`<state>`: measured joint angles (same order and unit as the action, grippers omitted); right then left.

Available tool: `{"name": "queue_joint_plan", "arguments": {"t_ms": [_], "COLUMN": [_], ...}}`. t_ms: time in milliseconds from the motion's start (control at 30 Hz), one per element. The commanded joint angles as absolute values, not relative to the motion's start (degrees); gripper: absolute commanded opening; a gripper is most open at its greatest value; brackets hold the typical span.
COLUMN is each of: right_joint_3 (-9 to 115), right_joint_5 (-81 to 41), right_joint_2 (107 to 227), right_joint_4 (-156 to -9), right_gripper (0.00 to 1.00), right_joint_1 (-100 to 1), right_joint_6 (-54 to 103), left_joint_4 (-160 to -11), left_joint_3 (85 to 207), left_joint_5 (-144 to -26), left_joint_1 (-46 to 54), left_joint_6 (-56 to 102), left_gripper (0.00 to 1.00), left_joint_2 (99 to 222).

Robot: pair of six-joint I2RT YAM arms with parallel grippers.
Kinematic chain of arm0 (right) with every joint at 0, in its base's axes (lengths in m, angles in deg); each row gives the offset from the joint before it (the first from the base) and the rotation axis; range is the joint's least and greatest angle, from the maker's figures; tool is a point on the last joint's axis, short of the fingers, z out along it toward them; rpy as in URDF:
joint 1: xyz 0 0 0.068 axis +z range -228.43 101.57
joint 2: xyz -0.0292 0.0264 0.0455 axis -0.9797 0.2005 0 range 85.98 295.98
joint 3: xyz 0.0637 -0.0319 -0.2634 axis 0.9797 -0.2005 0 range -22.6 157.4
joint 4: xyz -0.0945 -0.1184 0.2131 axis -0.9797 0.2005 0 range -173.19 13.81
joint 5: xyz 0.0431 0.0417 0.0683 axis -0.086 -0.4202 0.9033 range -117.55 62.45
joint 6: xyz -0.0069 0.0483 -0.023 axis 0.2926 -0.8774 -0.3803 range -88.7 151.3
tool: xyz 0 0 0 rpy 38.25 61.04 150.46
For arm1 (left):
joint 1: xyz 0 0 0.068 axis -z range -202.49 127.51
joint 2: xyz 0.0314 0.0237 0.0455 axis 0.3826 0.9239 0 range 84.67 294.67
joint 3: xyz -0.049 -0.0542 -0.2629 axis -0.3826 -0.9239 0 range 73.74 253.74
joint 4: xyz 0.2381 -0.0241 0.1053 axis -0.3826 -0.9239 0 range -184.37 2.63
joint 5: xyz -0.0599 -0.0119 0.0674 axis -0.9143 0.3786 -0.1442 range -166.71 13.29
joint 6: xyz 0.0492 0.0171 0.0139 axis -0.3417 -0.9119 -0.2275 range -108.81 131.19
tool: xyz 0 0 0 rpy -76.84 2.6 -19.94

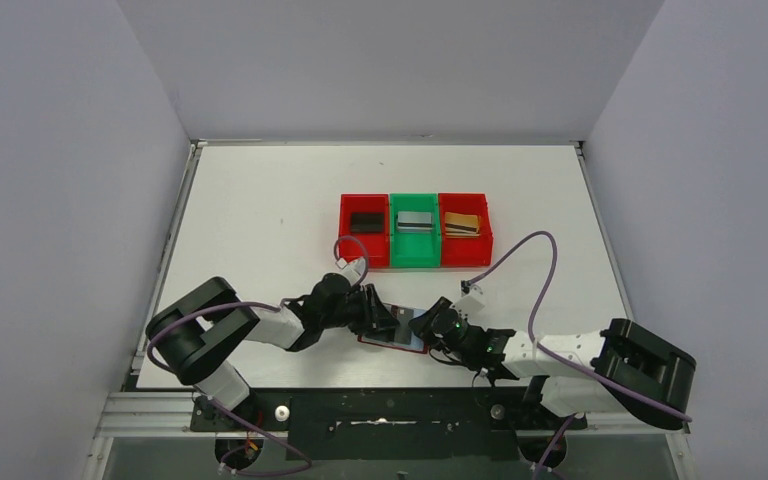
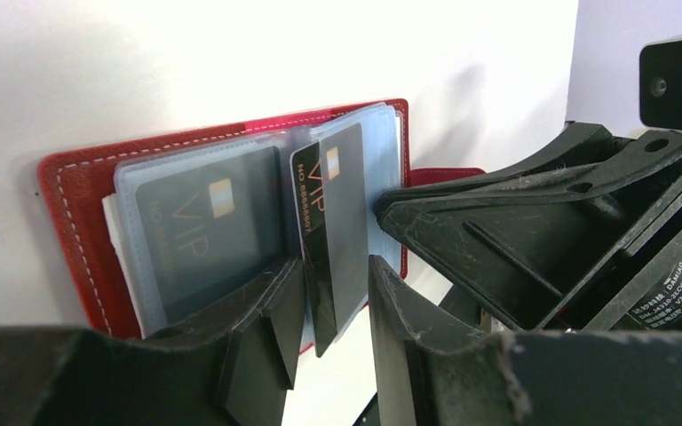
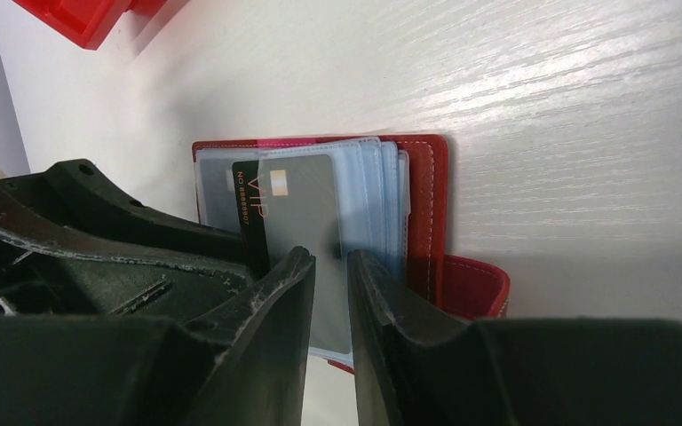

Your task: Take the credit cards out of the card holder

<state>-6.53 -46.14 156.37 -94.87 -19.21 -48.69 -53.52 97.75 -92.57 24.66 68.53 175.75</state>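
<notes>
The dark red card holder [image 1: 397, 338] lies open near the table's front edge, between both grippers. Its clear sleeves [image 2: 382, 151] fan out. A black VIP credit card [image 2: 320, 240] stands on edge, partly out of a sleeve, between the fingers of my left gripper [image 2: 333, 271]. Those jaws are apart, with a gap on the card's right side. Another dark card [image 2: 204, 231] sits inside a sleeve on the left page. My right gripper [image 3: 329, 257] hovers at the holder's [image 3: 431, 204] near edge, jaws slightly apart, nothing between them. Its fingertip [image 2: 386, 209] touches the sleeves.
Three bins stand in a row behind the holder: a red one [image 1: 347, 235] with a black card, a green one [image 1: 414, 255] with a silver card, a red one [image 1: 465, 250] with a gold card. The holder's clasp tab [image 3: 475, 284] sticks out beside my right fingers.
</notes>
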Motion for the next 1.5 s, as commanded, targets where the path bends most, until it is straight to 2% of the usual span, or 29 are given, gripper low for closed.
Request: {"name": "queue_joint_plan", "arguments": {"t_ms": [0, 300, 800, 1200, 1467], "right_joint_3": [-6.9, -7.4, -0.4, 6.4, 7.4], "right_joint_5": [-47.3, -48.1, -46.1, -40.7, -41.0], "right_joint_2": [158.7, 158.1, 147.3, 158.3, 165.0], "right_joint_4": [-89.8, -88.7, -84.8, -84.6, -78.5], "right_gripper": [0.23, 0.24, 0.26, 0.27, 0.26], "right_joint_1": [-19.8, -19.9, -21.4, -22.1, -21.9], "right_joint_6": [-48.5, -49.1, -36.1, -35.5, -38.9], "left_joint_4": [-44.7, -40.3, -51.9, -55.1, -58.0], "left_joint_3": [93.9, 92.3, 94.6, 95.9, 94.8], "left_joint_5": [-93.0, -94.0, -89.4, -88.4, -86.8], "left_joint_1": [23.6, 22.9, 23.0, 23.1, 23.0], "left_joint_6": [71.6, 73.0, 69.2, 68.3, 68.1], "left_gripper": [0.30, 0.00, 0.00, 0.00, 0.00], "left_joint_2": [179.7, 180.4, 174.3, 173.6, 170.6]}}
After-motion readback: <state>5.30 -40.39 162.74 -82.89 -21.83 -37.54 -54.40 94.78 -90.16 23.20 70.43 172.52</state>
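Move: The black VIP card, already jutting from the left side of its clear sleeve, has its middle about 2 cm ahead of the left hand, 1 cm to its right and 1 cm lower; its raised edge stands between the open fingertips. The card holder's middle is right under that hand, some 2 cm down. From the left hand, the green tray is roughly 19 cm ahead and 4 cm right. From the right hand, the card is about 1 cm ahead, 2 cm left and 1 cm lower. Dipping a bit under 1 cm, the left hand shuts its fingers on the card's jutting edge, then keeps the pinch and draws left over the holder, ending nearly 2 cm left of its start. The right hand first stays at the sleeve's right part, then hops up nearly 5 cm and comes back down some 1.5 cm farther left, turning about 10 degrees counter-clockwise, its gap unchanged. ##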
